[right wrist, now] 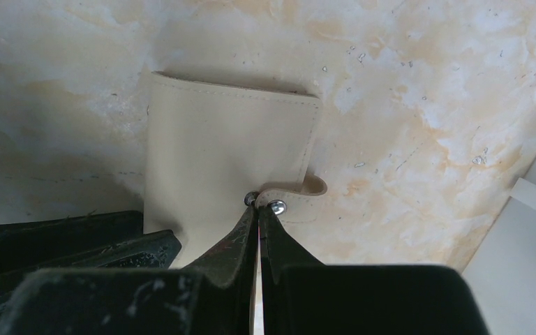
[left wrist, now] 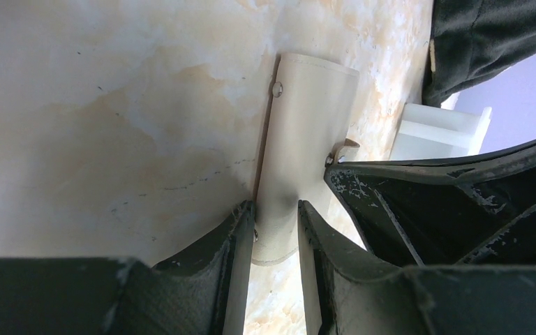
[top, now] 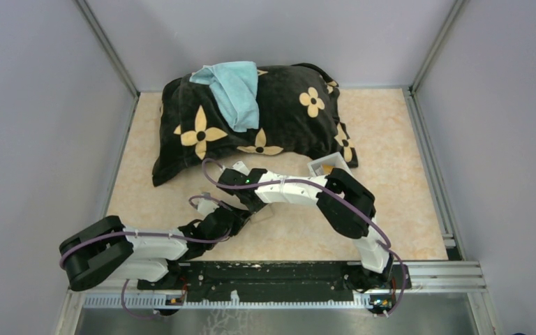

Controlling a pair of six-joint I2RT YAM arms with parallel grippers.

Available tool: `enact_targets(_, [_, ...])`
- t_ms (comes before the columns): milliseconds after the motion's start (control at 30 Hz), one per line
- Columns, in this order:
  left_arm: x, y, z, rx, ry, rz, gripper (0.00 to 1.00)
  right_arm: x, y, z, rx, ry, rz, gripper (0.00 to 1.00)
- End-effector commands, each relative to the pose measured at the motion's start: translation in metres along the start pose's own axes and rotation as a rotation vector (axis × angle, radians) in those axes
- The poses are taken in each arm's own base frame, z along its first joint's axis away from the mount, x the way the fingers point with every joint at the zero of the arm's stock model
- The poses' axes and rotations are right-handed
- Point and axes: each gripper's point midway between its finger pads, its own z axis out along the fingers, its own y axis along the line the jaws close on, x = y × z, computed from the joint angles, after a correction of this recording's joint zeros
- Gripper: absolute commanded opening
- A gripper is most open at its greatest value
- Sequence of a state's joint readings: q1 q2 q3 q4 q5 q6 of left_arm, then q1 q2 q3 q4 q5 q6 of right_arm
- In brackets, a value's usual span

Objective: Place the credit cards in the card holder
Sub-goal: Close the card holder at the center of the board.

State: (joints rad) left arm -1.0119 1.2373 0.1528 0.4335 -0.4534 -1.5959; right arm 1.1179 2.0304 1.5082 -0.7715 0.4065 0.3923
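Note:
The tan card holder lies closed on the marbled table. My left gripper is part open at its near end, one finger on each side, and the leather bulges between them. My right gripper is shut, its tips pinching the snap tab at the holder's edge. In the top view both grippers meet mid-table, left and right, and hide the holder. No credit card shows clearly. Something gold-yellow sits in the white tray.
A black pillow with yellow flowers and a teal cloth fills the back of the table. The white tray stands just right of the holder, also in the left wrist view and the right wrist view.

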Motion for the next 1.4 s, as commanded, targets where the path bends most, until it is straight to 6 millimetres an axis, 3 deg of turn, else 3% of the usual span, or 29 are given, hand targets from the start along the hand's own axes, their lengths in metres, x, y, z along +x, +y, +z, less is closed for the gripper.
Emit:
enact_targets(0, [0.001, 0.059, -0.003, -0.176, 0.026, 0.120, 0.38, -0.029, -0.002, -0.017, -0.011, -0.083, 0.029, 0.02])
enact_targets(367, [0.002, 0.058, -0.002, -0.177, 0.029, 0.121, 0.38, -0.032, -0.003, -0.021, -0.015, -0.088, 0.032, 0.03])
enact_targets(700, [0.003, 0.060, -0.002, -0.178, 0.033, 0.121, 0.37, -0.031, -0.009, -0.019, 0.022, -0.088, 0.020, 0.19])
enact_targets(1367, [0.004, 0.061, -0.002, -0.178, 0.037, 0.123, 0.38, -0.029, -0.008, -0.012, 0.031, -0.072, -0.004, 0.23])
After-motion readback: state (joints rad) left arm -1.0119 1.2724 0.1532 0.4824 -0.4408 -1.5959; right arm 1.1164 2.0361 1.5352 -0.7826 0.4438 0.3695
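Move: Just beneath the right hand's shut fingertips is the card holder's snap strap, its stud about 1 cm to the right and under 1 cm down. The card holder's middle lies some 2 cm to the left of that hand and 1 cm ahead; the white tray is roughly 20 cm to its right and 8 cm farther out. From the left hand, whose parted fingers straddle the card holder's back end, its middle is about 3 cm ahead and 2 cm right. Easing off the snap strap, the right hand rises about half a centimetre, then creeps forward to end nearly 1 cm out from its start, while its shut fingers part by about a fifth of their range, one to each side of the strap's end. The left hand keeps its fingers astride the holder's back end and nudges it about half a centimetre to the right. ##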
